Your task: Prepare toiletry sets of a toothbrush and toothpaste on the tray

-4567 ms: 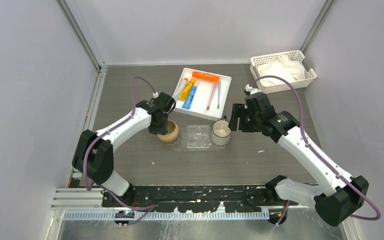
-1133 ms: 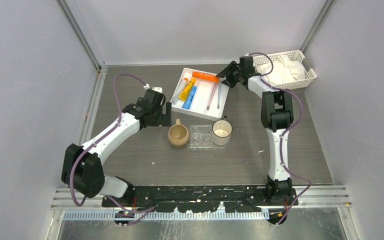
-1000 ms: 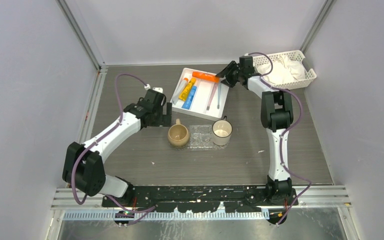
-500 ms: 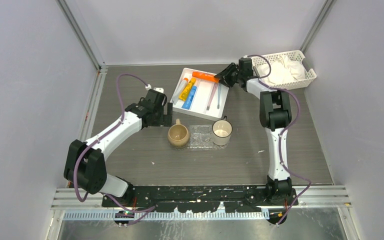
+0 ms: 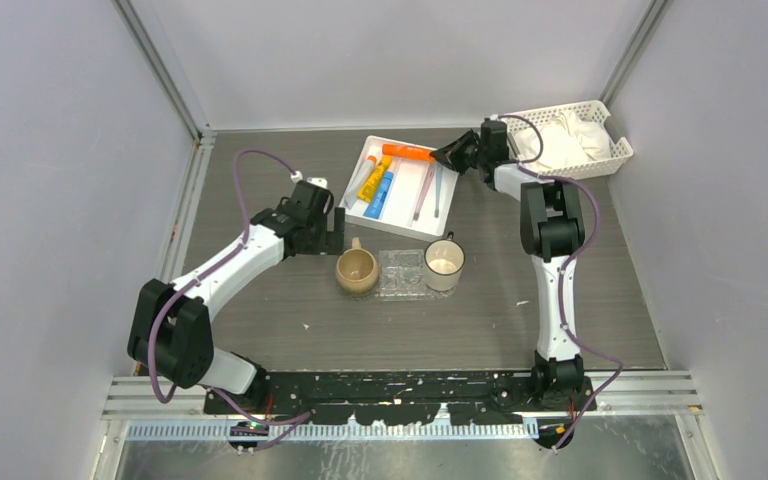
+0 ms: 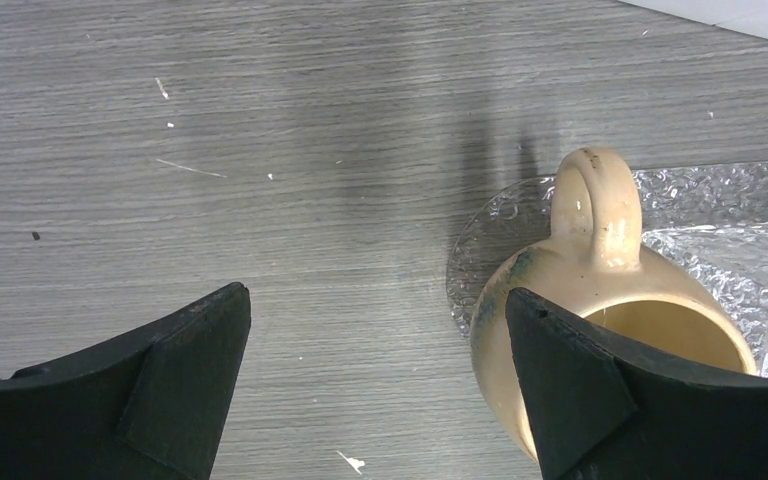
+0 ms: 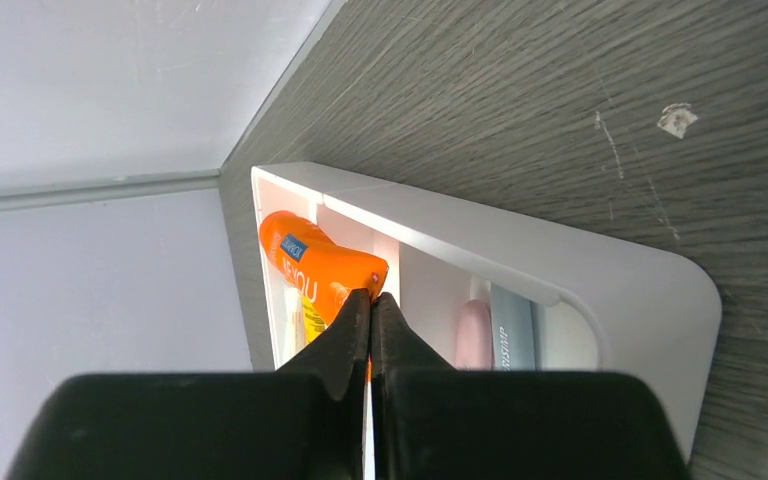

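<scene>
The orange toothpaste (image 5: 406, 152) (image 7: 312, 264) lies along the far compartment of the white compartmented tray (image 5: 451, 205). My right gripper (image 5: 447, 154) (image 7: 372, 298) is shut on its flat crimped end. A yellow tube (image 5: 368, 178) and a blue tube (image 5: 383, 192) lie in the same tray. A pink toothbrush (image 5: 423, 193) (image 7: 473, 333) and a grey one (image 5: 438, 190) (image 7: 512, 328) lie in its right slot. The clear tray (image 5: 401, 275) (image 6: 730, 205) sits nearer me, between two mugs. My left gripper (image 5: 336, 228) (image 6: 375, 312) hangs open over bare table, left of the beige mug.
A beige mug (image 5: 357, 269) (image 6: 600, 300) stands on the clear tray's left edge, and a white mug (image 5: 443, 265) stands at its right edge. A white slotted basket (image 5: 615, 152) holding white cloth sits at the back right, just behind my right wrist.
My right gripper's jaws have closed onto the end of the orange toothpaste. The left arm has barely moved and its jaws have opened wide.
</scene>
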Robot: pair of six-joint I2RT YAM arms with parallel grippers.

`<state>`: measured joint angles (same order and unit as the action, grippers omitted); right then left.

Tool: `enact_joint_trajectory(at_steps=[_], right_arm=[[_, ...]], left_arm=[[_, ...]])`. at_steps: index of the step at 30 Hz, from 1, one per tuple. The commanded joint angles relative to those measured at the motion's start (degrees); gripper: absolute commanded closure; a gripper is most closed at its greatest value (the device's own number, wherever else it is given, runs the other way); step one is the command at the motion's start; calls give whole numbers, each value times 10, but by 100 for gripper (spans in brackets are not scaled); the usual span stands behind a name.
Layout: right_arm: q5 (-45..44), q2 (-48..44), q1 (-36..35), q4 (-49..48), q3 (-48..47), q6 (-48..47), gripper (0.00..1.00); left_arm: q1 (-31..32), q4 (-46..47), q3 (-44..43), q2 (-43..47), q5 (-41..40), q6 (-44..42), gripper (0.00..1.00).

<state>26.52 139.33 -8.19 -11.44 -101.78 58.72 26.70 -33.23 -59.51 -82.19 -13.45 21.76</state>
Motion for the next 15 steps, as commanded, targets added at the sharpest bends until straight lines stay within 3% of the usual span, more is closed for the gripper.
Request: enact_joint_trajectory(at_steps=[1,6,15], right_arm=[[17,-51,-5,-29,11,2,99],[12,-117,-13,36,-10,-57,99],[-102,-239,-74,347,-122,-274,99]], left_arm=[[-3,15,7,17,-5,-6,0],[-5,10,13,32,-12,-5,0],[-15,-14,20,74,-19,0,0]])
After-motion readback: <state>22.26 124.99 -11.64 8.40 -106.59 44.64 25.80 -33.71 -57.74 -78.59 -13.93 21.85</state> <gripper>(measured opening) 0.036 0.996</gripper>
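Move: The right hand is already shut on the right-hand end of the orange toothpaste, whose middle lies about 6 cm to its left and 1 cm farther out. The yellow tube is some 6 cm back and 14 cm left, the pink toothbrush 10 cm back and 3 cm left. The white mug stands roughly 27 cm back and 1 cm right. From the left hand, the orange toothpaste is about 26 cm ahead, 20 cm right and 4 cm lower. Keeping its pinch on the flat end of the orange toothpaste, the right hand lifts it up out of the tray, slowly at first and then fast, about 11 cm in all. Near the end it eases back some 3 cm as it rises, rolling roughly 15 degrees with its left side sinking. ##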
